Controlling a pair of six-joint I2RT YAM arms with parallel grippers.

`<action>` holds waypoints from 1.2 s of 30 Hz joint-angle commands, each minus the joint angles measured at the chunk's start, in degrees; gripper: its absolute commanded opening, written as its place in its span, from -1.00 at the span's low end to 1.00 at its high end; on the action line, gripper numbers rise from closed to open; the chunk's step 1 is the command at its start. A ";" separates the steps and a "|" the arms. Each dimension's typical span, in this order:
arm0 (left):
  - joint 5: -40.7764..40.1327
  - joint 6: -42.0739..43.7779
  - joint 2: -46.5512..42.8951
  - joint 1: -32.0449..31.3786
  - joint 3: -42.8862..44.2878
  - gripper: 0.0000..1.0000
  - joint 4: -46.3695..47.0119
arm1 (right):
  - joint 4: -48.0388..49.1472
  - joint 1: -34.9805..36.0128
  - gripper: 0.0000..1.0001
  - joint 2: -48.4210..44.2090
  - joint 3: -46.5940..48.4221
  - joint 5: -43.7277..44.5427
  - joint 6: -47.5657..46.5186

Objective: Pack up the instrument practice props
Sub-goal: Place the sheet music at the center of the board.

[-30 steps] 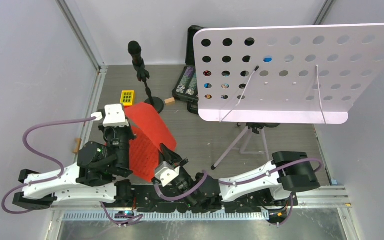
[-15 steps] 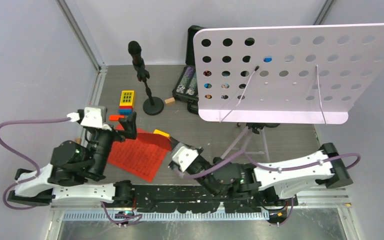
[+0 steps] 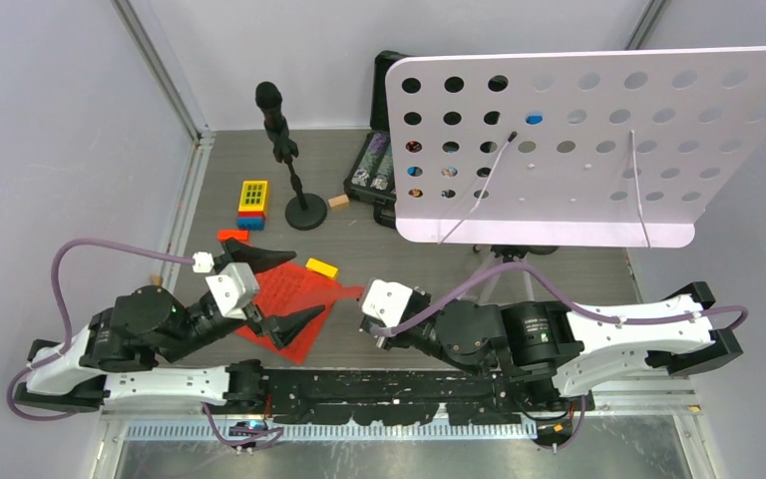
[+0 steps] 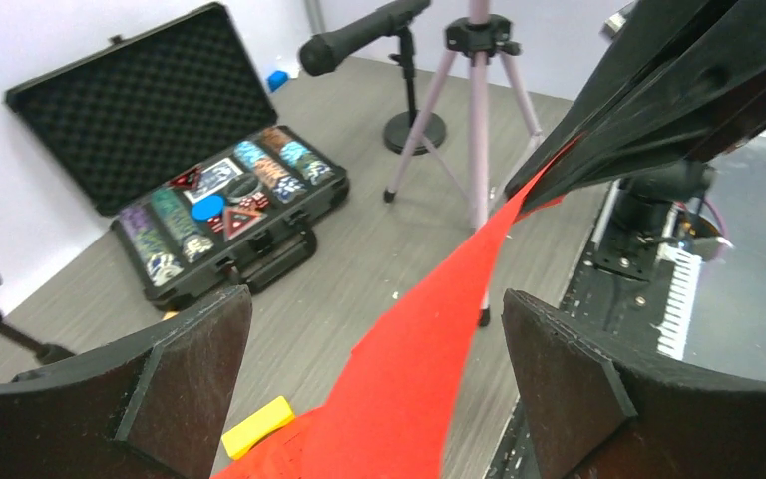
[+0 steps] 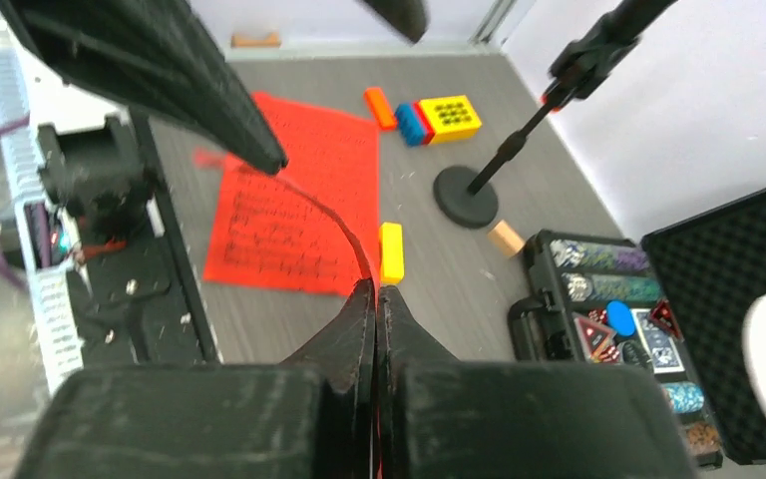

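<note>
A red sheet-music page [image 3: 294,299] lies on the table. My right gripper [image 3: 359,293] is shut on a second red sheet; in the right wrist view the sheet's edge [image 5: 309,205] curls up into the closed gripper [image 5: 376,291]. My left gripper [image 3: 281,287] stands wide open over the sheet, and the held page passes between its fingers [image 4: 578,389] without touching them. The white hole-punched music rack [image 3: 578,150] stands at the back right on pale pink tripod legs [image 3: 489,279]. One black microphone [image 3: 269,100] stands at the back, another [image 4: 359,35] behind the tripod.
An open black case of poker chips [image 3: 379,170] sits behind the rack. A yellow block [image 3: 321,267] lies by the sheet's far edge. A yellow and blue block stack [image 3: 252,197], an orange block [image 3: 231,236] and a wooden piece [image 3: 338,202] lie near the microphone's base [image 3: 306,213].
My left gripper opened, let go of the second red sheet and moved to the right. My right gripper closed on the sheet's right corner and shifted right; the sheet dropped flatter.
</note>
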 commanded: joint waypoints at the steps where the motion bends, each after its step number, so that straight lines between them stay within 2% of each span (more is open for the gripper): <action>1: 9.60 -1.14 2.86 -0.12 3.15 0.99 -1.17 | -9.30 -0.16 -1.00 -0.01 1.52 -5.45 4.50; 5: 13.58 -2.46 7.59 -0.12 4.56 0.99 -2.90 | -9.85 -0.16 -0.99 0.18 1.52 -6.52 5.01; 14: 14.28 -3.22 15.46 -0.12 7.24 0.99 -8.75 | -12.37 -0.16 -1.00 -1.16 2.34 -9.19 5.26; 21: 14.46 -4.32 15.27 -0.12 7.70 0.51 -9.52 | -13.13 -0.16 -1.00 -2.61 2.54 -9.56 5.09; 24: 14.61 -4.54 15.63 -0.12 7.31 0.42 -9.99 | -13.43 -0.16 -1.00 -3.02 2.92 -9.61 4.84; 29: 15.00 -7.10 16.81 -0.07 6.29 0.39 -9.73 | -13.49 -0.16 -1.00 -3.29 3.23 -9.60 4.13; 36: 14.41 -7.54 19.09 -0.12 6.06 0.12 -9.56 | -13.44 -0.14 -1.00 -3.37 3.25 -10.44 3.98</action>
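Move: The right gripper holds the red sheet music pinched by one edge. The middle of that sheet is about 5 cm right of the open left gripper, 3 cm back and 5 cm below; it is some 4 cm left of the right gripper, 1 cm back and 5 cm below. On the table, roughly 36 cm under the left gripper, the flat second sheet lies about 9 cm left and 5 cm ahead, the yellow block 2 cm left and 13 cm ahead. Bring the open left gripper about 7 cm right and 6 cm down, easing back 4 cm, towards the right fingertips, its fingers dipping some 20 degrees so they straddle the hanging sheet. Then narrow them part-way, without shutting. Meanwhile keep the right gripper's pinch, lower it, ease it back and slightly right, then lift it a little. ##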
